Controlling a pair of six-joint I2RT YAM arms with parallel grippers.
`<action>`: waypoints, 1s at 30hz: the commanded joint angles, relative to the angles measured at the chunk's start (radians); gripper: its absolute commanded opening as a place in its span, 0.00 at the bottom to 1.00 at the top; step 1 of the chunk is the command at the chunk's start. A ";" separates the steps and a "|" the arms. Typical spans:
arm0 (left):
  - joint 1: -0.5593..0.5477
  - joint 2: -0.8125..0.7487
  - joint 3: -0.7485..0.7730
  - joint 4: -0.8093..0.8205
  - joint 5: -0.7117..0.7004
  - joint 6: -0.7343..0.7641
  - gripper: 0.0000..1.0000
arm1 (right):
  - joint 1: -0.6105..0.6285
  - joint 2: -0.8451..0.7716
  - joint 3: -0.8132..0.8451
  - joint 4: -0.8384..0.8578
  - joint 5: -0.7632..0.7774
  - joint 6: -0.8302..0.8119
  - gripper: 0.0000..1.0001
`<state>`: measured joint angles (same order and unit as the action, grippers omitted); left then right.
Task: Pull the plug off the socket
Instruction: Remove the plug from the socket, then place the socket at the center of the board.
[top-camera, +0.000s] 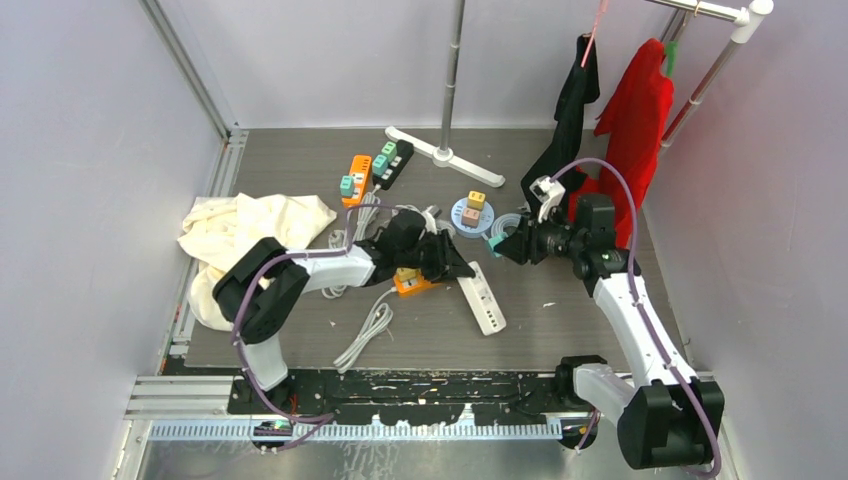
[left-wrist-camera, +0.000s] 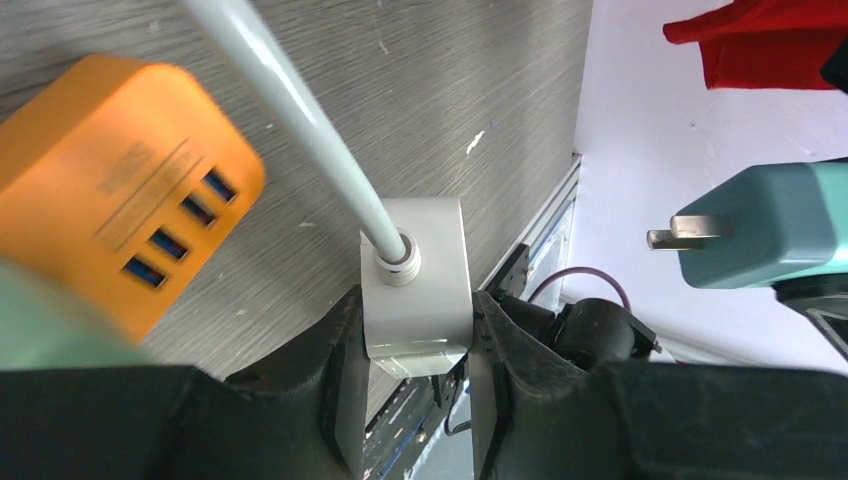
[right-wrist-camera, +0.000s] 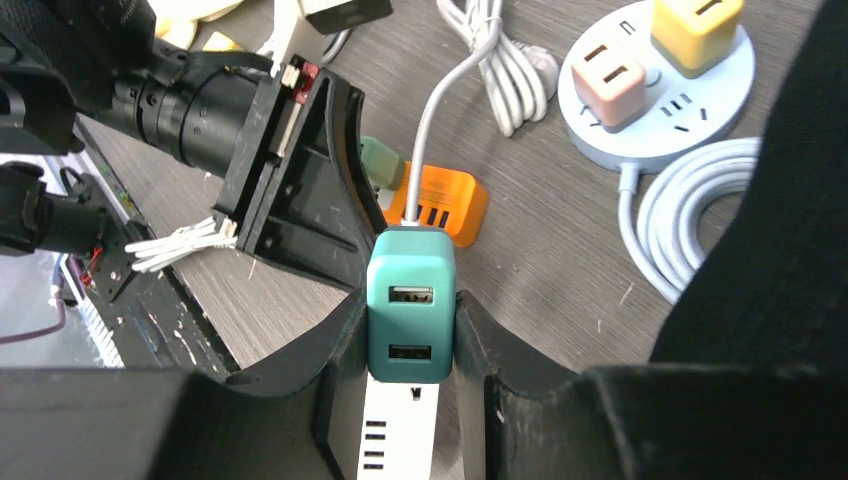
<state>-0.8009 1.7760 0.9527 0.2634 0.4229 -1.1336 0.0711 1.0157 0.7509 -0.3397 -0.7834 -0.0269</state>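
The socket is a white power strip (top-camera: 487, 298) with its cable end held up off the grey table. My left gripper (top-camera: 455, 262) is shut on its cable end (left-wrist-camera: 415, 280), just where the white cord (left-wrist-camera: 290, 110) enters. The plug is a teal USB charger (right-wrist-camera: 410, 310), and my right gripper (right-wrist-camera: 410, 340) is shut on its sides. It hangs in the air apart from the strip, its two bare metal prongs (left-wrist-camera: 690, 232) showing in the left wrist view. In the top view the plug (top-camera: 495, 240) sits just right of the left gripper.
An orange power strip (left-wrist-camera: 110, 230) lies beside the white strip's end. A round blue socket hub (top-camera: 473, 212) with pink and yellow plugs stands behind. Orange (top-camera: 357, 178) and black (top-camera: 393, 163) strips lie further back, a cream cloth (top-camera: 250, 235) at left, and red (top-camera: 635, 120) and black (top-camera: 570, 110) garments at right.
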 joint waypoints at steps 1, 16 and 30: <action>-0.051 0.056 0.123 -0.028 0.067 0.057 0.02 | -0.049 -0.034 0.004 0.066 -0.033 0.042 0.01; -0.089 0.084 0.347 -0.490 -0.155 0.321 0.55 | -0.126 -0.094 -0.105 0.183 -0.101 0.161 0.01; -0.087 -0.261 0.241 -0.489 -0.302 0.655 0.61 | -0.131 -0.087 -0.136 0.226 -0.196 0.202 0.01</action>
<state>-0.8902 1.6817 1.2369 -0.2928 0.1844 -0.6613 -0.0547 0.9424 0.6212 -0.1970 -0.9012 0.1341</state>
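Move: The left hand grips the white socket by its cord end, with its middle about 5 cm back, 4 cm right and 2 cm below. It is going to bare table roughly 7 cm back, 5 cm right and 4 cm below the hand. The orange strip lies about 7 cm left, 1 cm back; the round blue socket some 10 cm ahead, 2 cm right. From the plug-holding right hand, the white socket is about 10 cm back, 2 cm left and 11 cm below. The left fingers let go of the white socket: the hand carries it about 5 cm right while sinking a little, opens wide as it goes lower, then backs off left and lifts roughly 6 cm, fingers tipping some 20 degrees further down. The right hand keeps its pinch on the teal plug and eases about 2 cm right, away from the left hand. ##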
